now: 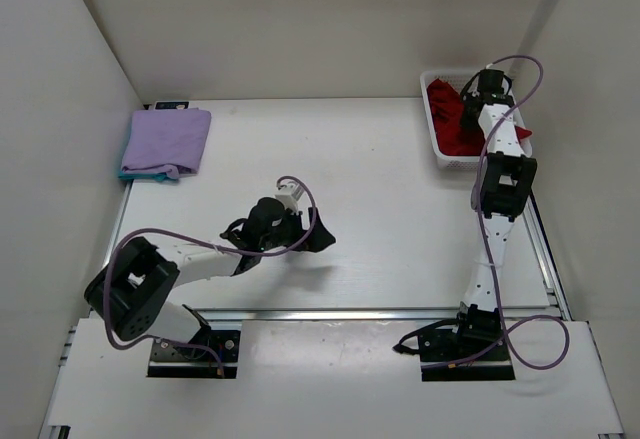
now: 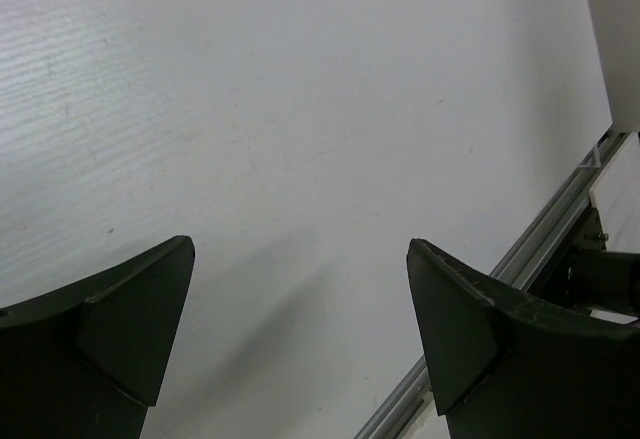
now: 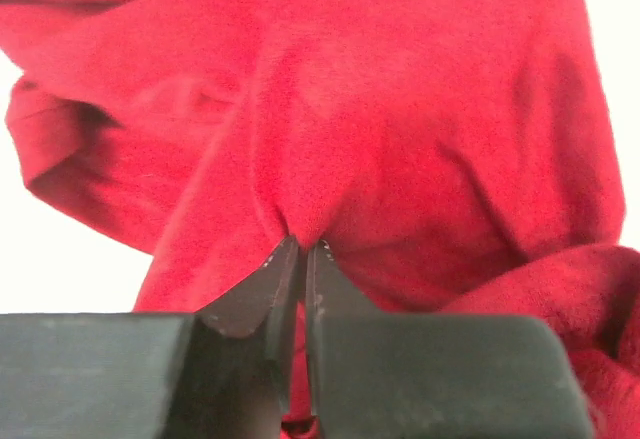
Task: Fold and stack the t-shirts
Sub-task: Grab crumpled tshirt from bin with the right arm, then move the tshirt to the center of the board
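Observation:
A crumpled red t-shirt (image 1: 450,119) lies in the white mesh basket (image 1: 434,139) at the back right. My right gripper (image 3: 303,244) is down in the basket, shut on a pinched fold of the red t-shirt (image 3: 400,109). At the back left a folded lavender t-shirt (image 1: 167,139) rests on a teal-blue one (image 1: 158,174), of which only an edge shows. My left gripper (image 1: 312,237) hovers low over the bare middle of the table, open with nothing between its fingers (image 2: 140,329).
White walls close in the table on the left, back and right. A metal rail (image 2: 500,289) runs along the table's near edge, beside the left gripper. Both arm bases sit at the near edge.

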### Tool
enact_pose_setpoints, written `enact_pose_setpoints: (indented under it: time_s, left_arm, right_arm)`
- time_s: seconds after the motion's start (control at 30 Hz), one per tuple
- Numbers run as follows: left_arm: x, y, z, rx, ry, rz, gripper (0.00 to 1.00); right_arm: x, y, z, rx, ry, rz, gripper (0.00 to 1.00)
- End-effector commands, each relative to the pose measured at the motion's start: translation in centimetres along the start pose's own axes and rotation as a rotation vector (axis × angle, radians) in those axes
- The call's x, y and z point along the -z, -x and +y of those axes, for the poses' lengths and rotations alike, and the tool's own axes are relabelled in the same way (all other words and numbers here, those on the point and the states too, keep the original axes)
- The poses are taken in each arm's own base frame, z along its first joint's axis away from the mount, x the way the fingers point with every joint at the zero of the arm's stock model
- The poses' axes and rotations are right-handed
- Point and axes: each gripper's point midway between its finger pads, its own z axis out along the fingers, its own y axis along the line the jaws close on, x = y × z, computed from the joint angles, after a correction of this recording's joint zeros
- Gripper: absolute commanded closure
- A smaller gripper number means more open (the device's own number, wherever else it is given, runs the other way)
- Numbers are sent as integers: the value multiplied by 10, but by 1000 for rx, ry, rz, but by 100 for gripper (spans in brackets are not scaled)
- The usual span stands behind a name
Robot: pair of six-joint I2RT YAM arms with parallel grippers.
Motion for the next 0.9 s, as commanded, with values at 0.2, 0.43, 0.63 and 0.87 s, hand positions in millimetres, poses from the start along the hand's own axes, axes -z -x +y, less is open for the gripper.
enact_pose_setpoints:
  time_s: [0.2, 0.43, 0.63, 0.87]
  left_arm:
    - [14, 21, 3, 21, -19, -58, 2]
    - [29, 46, -16, 27, -72, -119, 2]
    - [60, 79, -10, 106, -106, -207, 2]
    - [116, 116, 18, 177, -56, -395, 1]
  right_arm:
    - [95, 97, 30, -79, 204, -223, 100]
    - [293, 164, 70, -24, 346, -495, 100]
    - [477, 159, 153, 133, 552, -783, 100]
    - [661, 109, 216, 203, 857, -1082, 100]
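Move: The right fingers are already shut on the red t-shirt in the bin, its middle roughly 2 cm to their left and 1 cm below. The open middle of the table lies some 36 cm to the left, 24 cm back and 6 cm below that hand; the folded purple stack is about 75 cm left and 7 cm back. From the left hand, the t-shirt is about 36 cm ahead, 37 cm right and 2 cm lower. Still pinching the t-shirt, the right hand whips up some 55 cm, swinging back-left; the left rises about 12. ##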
